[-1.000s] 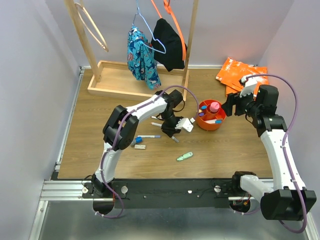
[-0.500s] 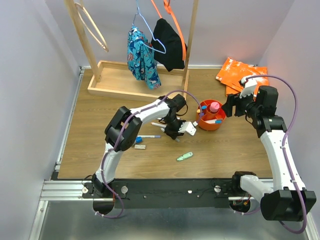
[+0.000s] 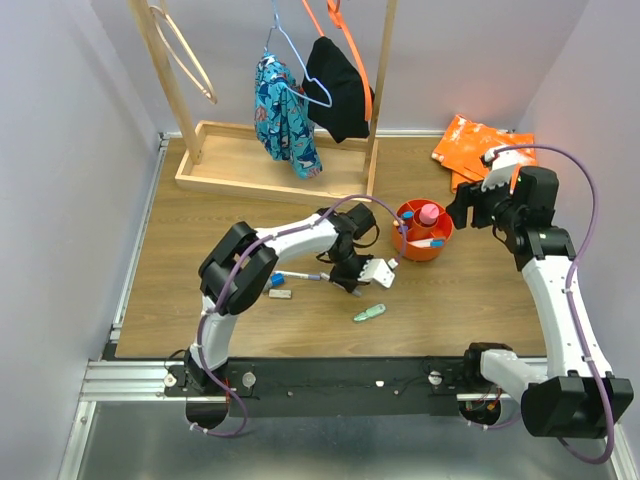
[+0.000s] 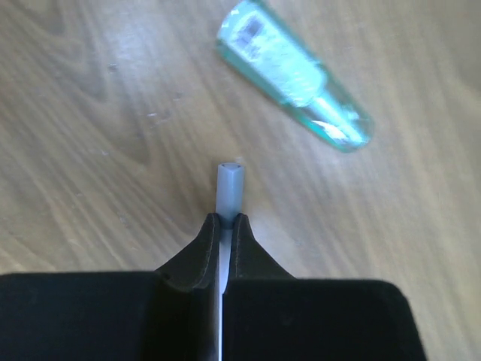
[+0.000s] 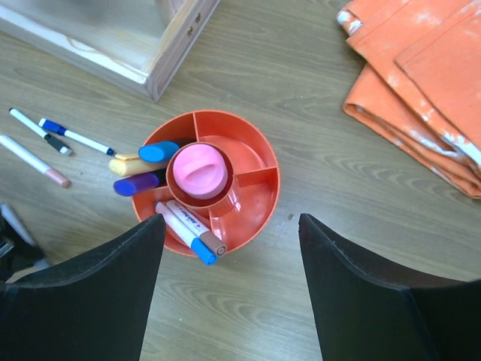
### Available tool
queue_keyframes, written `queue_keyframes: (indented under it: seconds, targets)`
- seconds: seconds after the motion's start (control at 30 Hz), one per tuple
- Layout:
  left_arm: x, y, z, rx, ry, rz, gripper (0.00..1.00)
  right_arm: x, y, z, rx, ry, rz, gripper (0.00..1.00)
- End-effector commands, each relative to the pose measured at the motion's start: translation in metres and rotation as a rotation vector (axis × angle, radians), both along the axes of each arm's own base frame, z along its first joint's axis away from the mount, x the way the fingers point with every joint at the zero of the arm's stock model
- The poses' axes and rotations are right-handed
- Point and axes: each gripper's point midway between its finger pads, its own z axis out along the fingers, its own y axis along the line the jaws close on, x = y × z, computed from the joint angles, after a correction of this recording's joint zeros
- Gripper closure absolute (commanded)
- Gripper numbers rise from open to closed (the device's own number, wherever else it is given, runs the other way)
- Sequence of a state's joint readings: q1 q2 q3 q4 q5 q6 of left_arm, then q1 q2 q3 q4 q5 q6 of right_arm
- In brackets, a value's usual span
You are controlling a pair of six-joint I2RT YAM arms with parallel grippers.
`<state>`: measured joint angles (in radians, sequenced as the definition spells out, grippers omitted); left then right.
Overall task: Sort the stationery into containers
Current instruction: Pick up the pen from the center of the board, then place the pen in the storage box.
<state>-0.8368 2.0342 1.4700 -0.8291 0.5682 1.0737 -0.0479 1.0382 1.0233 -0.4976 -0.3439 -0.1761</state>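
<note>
My left gripper (image 4: pixel 225 222) is shut on a thin white pen (image 4: pixel 228 184), whose pale end sticks out past the fingertips just above the wood. In the top view that gripper (image 3: pixel 348 282) is left of the round orange cup (image 3: pixel 420 253). A mint-green piece (image 4: pixel 297 75) lies just ahead of the gripper, also visible as the mint-green piece (image 3: pixel 368 313) in the top view. My right gripper (image 5: pixel 231 226) hangs open over the cup (image 5: pixel 259 207), which holds a round pink piece (image 5: pixel 199 169), yellow and purple highlighters, and two white pens (image 5: pixel 188 224).
A blue-capped pen (image 3: pixel 296 277) and a small white item (image 3: pixel 281 294) lie left of the left gripper. Three more pens (image 5: pixel 45 143) lie left of the cup. An orange bag (image 3: pixel 475 145) is at the back right; the wooden rack base (image 3: pixel 235 160) stands behind.
My left gripper has closed on the thin pen while shifting nearer along the table. The right arm has stayed still and open.
</note>
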Motion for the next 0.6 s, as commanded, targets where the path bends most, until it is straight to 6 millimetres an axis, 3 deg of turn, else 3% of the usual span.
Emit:
queue_keyframes:
  seconds: [0.0,0.1,0.23,0.4,0.43,0.53,0.57]
  targets:
    - [-0.008,-0.023,0.102,-0.201,0.05,0.016,1.0,0.008,-0.011,0.015,-0.033,-0.023,-0.043,0.21]
    - [-0.012,-0.048,0.179,-0.435,0.092,-0.041,1.0,0.011,-0.013,0.011,-0.029,-0.022,-0.065,0.21]
    - [-0.004,-0.086,0.236,-0.688,0.135,-0.07,1.0,0.014,-0.01,0.006,0.006,-0.014,-0.072,0.21]
    - [0.011,-0.126,0.256,-0.846,0.267,-0.058,1.0,0.017,-0.012,-0.001,-0.005,0.011,-0.077,0.22]
    - [0.01,-0.129,0.26,-0.824,0.376,0.004,1.0,0.017,-0.013,-0.002,-0.014,0.018,-0.072,0.22]
    - [0.021,-0.147,0.277,-0.99,0.396,-0.041,1.0,0.019,-0.014,-0.002,-0.017,0.027,-0.075,0.22]
    - [0.014,-0.144,0.304,-1.07,0.425,-0.081,1.0,0.02,-0.014,-0.001,-0.016,0.024,-0.076,0.22]
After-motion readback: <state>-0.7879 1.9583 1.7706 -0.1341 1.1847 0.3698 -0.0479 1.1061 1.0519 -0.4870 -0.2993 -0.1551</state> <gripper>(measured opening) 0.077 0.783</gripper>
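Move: The pen is already pinched in the left hand at table level; the orange container it goes to stands about 15 cm ahead and 17 cm to the right, its middle some 2 cm higher. The green tube lies about 6 cm back and 5 cm right of the left hand, the pink-ended pen roughly 9 cm ahead and 7 cm left. From the right hand, the container is about 5 cm ahead, 5 cm left and 19 cm below. The pen comes off the tabletop in the left fingers, which stay shut on it; the arm carries it up about 25 cm, fast, and some 13 cm to the right, closing the sideways gap to the orange container. The wrist swings about 50 degrees on the way, so that the fingers go from pointing mostly down to pointing nearly level to the right, and the climb flattens out at the end. ##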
